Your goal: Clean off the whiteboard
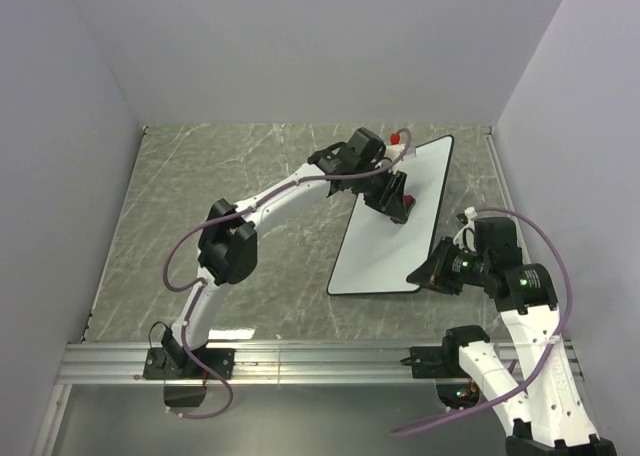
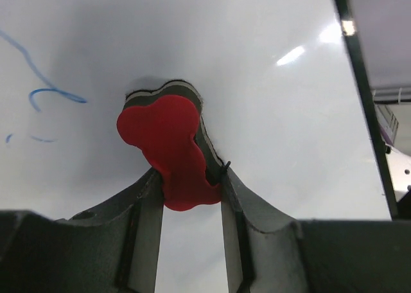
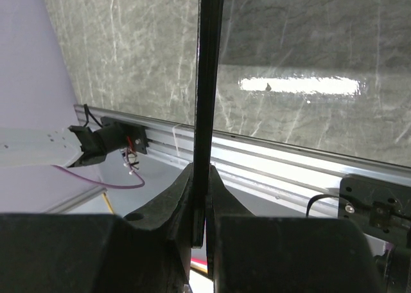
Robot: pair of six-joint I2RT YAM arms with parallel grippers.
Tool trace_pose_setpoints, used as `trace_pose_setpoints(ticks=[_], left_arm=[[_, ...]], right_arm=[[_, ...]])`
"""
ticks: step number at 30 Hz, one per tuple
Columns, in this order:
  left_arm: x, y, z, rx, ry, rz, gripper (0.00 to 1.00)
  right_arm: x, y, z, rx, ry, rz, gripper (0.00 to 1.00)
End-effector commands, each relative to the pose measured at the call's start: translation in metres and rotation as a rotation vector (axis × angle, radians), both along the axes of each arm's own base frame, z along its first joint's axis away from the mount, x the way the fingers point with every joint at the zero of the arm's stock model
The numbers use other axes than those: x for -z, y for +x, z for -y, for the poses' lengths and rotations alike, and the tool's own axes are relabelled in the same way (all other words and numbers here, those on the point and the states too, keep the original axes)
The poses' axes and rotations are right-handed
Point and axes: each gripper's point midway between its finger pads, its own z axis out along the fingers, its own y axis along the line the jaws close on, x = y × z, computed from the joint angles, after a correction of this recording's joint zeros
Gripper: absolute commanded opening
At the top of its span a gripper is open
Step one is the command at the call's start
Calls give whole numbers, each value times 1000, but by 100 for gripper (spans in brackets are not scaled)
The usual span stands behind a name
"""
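The whiteboard (image 1: 385,256) is held slanted above the table, right of centre. In the left wrist view its white surface (image 2: 289,126) carries small blue scribbles (image 2: 45,95) at the left. My left gripper (image 1: 393,198) is over the board's far half, shut on the red bone-shaped eraser (image 2: 168,139), which presses flat on the board. My left gripper (image 2: 191,185) pinches the eraser's near lobe. My right gripper (image 1: 428,274) is shut on the board's near right corner. The right wrist view shows the black rim (image 3: 209,81) edge-on between the closed jaws of my right gripper (image 3: 207,184).
A small red part sits on my left arm's wrist. An aluminium rail (image 1: 300,361) runs along the near edge of the grey marbled table (image 1: 200,196). Plain walls (image 1: 60,176) close in the left, right and back.
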Motion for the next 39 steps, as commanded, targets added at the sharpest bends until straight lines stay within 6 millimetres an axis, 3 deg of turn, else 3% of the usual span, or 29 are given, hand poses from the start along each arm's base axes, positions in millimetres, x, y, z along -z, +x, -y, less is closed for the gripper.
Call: trace_pose_setpoints(ticks=[1, 5, 8, 9, 10, 13, 15, 19, 21, 23, 25, 30, 33, 36, 39], left_arm=[[3, -21, -3, 94, 20, -33, 0], [17, 9, -11, -19, 18, -32, 0], [27, 48, -14, -142, 23, -19, 0], [42, 60, -16, -167, 38, -33, 0], [29, 74, -11, -187, 11, -3, 0], [41, 102, -2, -242, 47, 55, 0], [45, 117, -4, -309, 55, 94, 0], [66, 125, -13, -348, 115, 107, 0], [82, 125, -16, -345, 138, 84, 1], [86, 118, -13, -305, 130, 56, 0], [77, 104, -3, -236, 98, 61, 0], [19, 48, 32, -64, -31, 109, 0], [-4, 19, 45, 9, -84, 127, 0], [-11, 5, 46, 38, -100, 108, 0], [-3, 0, 39, 35, -61, 85, 1]], right_arm=[[-25, 12, -22, -217, 67, 213, 0], [-25, 10, -23, -221, 75, 215, 0], [-24, 7, -24, -233, 81, 207, 0], [-24, 6, -24, -235, 81, 204, 0], [-24, 5, -24, -237, 80, 206, 0], [-21, 0, -24, -251, 77, 198, 0], [-15, -5, -23, -262, 60, 185, 0], [-8, -14, -20, -262, 39, 185, 0], [-3, -16, -20, -261, 42, 166, 0], [-1, -15, -20, -260, 43, 164, 0], [-1, -13, -21, -263, 41, 164, 0], [1, -9, -23, -268, 43, 166, 0], [3, -6, -24, -270, 47, 161, 0], [2, -5, -24, -271, 45, 167, 0], [3, -4, -25, -273, 45, 166, 0]])
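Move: My left hand already holds the red eraser against the whiteboard. The blue marks left on it lie about 9 cm ahead of that hand, 2 cm to its right and 5 cm lower. Level with it, the board's right edge is some 6 cm to the right and slightly higher. The near right corner, which my right fingers hold, is roughly 15 cm back, 2 cm right and 3 cm up. From my right hand the marks lie around 23 cm ahead, straight out, and 8 cm lower. Keeping my grip on the eraser, I rub it over the blue marks: my left hand sweeps about 13 cm forward and 6 cm down the sloping board, turning some 20 degrees counter-clockwise. After a brief stop I draw it back about 7 cm, up and rightward, untwisting most of that turn. My right hand keeps its pinch on the board's corner and sinks about 1 cm. ##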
